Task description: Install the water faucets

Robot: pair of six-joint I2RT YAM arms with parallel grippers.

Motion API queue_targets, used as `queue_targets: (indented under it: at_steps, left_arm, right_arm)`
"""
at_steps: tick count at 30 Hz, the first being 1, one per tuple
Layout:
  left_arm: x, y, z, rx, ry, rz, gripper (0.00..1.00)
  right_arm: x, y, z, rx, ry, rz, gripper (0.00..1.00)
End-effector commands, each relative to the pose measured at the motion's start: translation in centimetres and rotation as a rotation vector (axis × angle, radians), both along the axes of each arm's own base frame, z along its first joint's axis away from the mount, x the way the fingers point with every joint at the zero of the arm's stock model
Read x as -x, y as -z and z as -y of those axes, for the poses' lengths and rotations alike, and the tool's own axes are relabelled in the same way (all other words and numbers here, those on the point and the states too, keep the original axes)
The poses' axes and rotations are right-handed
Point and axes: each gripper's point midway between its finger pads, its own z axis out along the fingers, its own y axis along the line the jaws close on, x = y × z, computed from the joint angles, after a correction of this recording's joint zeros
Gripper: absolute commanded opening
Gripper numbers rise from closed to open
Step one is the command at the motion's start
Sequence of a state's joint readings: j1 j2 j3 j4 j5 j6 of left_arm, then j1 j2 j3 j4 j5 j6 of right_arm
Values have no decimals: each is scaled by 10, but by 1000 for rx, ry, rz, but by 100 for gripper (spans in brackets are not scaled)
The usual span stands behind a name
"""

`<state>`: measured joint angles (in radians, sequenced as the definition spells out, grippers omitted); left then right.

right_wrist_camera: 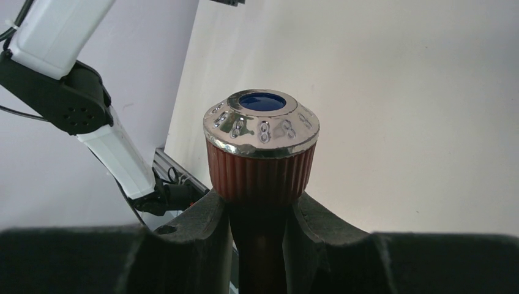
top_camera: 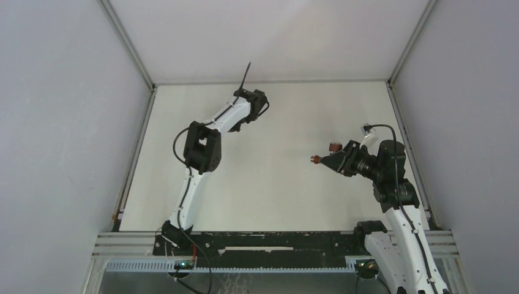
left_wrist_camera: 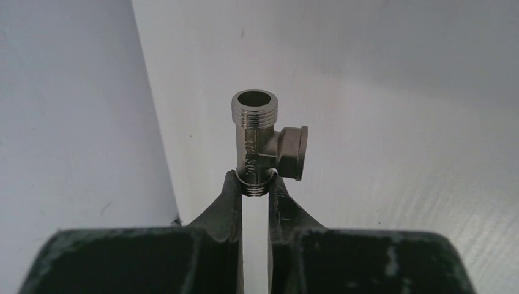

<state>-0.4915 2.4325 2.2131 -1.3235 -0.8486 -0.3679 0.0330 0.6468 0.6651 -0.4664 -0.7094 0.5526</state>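
Note:
In the left wrist view my left gripper (left_wrist_camera: 256, 182) is shut on the lower threaded end of a small silvery tee fitting (left_wrist_camera: 262, 142). The fitting stands upright above the white table, its side port facing right. In the top view that gripper (top_camera: 254, 99) is far back near the middle; the fitting cannot be made out there. My right gripper (right_wrist_camera: 260, 205) is shut on the stem of a reddish-brown water faucet (right_wrist_camera: 262, 160), whose ribbed knob with chrome cap and blue disc sits just past the fingertips. From above, the faucet (top_camera: 324, 155) juts left of the right gripper (top_camera: 333, 160), at mid-right.
White walls enclose the table on the left, back and right, with aluminium posts (top_camera: 128, 43) in the corners. A black rail (top_camera: 263, 242) runs along the near edge between the arm bases. The left arm (right_wrist_camera: 92, 119) shows in the right wrist view.

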Motion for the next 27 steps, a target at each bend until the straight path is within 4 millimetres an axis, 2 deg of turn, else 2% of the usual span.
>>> queue_targets:
  at_steps: [1, 10, 15, 19, 27]
  left_arm:
    - [14, -14, -14, -208, 12, 1, 0]
    - [50, 4, -26, -379, 58, -94, 0]
    - [65, 8, -32, -392, 51, -113, 0]
    - [72, 13, -29, -383, 52, -122, 0]
    - [89, 36, -19, -376, 60, -181, 0]
  right_arm:
    - [-4, -26, 1, -7, -1, 87, 0]
    - [-5, -28, 0, -15, -6, 86, 0]
    - [-6, -27, -1, -17, -10, 81, 0]
    - [-5, -27, -1, -21, -11, 81, 0]
    - [-6, -30, -3, -30, -17, 90, 0]
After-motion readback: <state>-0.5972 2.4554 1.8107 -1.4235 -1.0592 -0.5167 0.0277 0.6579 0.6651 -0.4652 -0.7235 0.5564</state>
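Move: The left hand already has the metal tee fitting in its fingertips, about 9 cm above the table top. The brown-knobbed faucet it is meant for is held up by the right hand, roughly 40 cm to the left hand's right, some 23 cm back towards the bases and about 13 cm higher. For the right hand the faucet is right at its fingers, its middle about 2 cm ahead and 1 cm above. Keeping its pinch on the tee fitting, the left hand draws back towards the bases by about 8 cm while sinking some 5 cm towards the bare table, edging left by around 3 cm on the way. As it goes, the wrist rolls some 25 degrees with its left side rising, so the fingers swing from a steep downward slant to a flatter one pointing mostly left, while the right hand stays in place and keeps holding the faucet. ##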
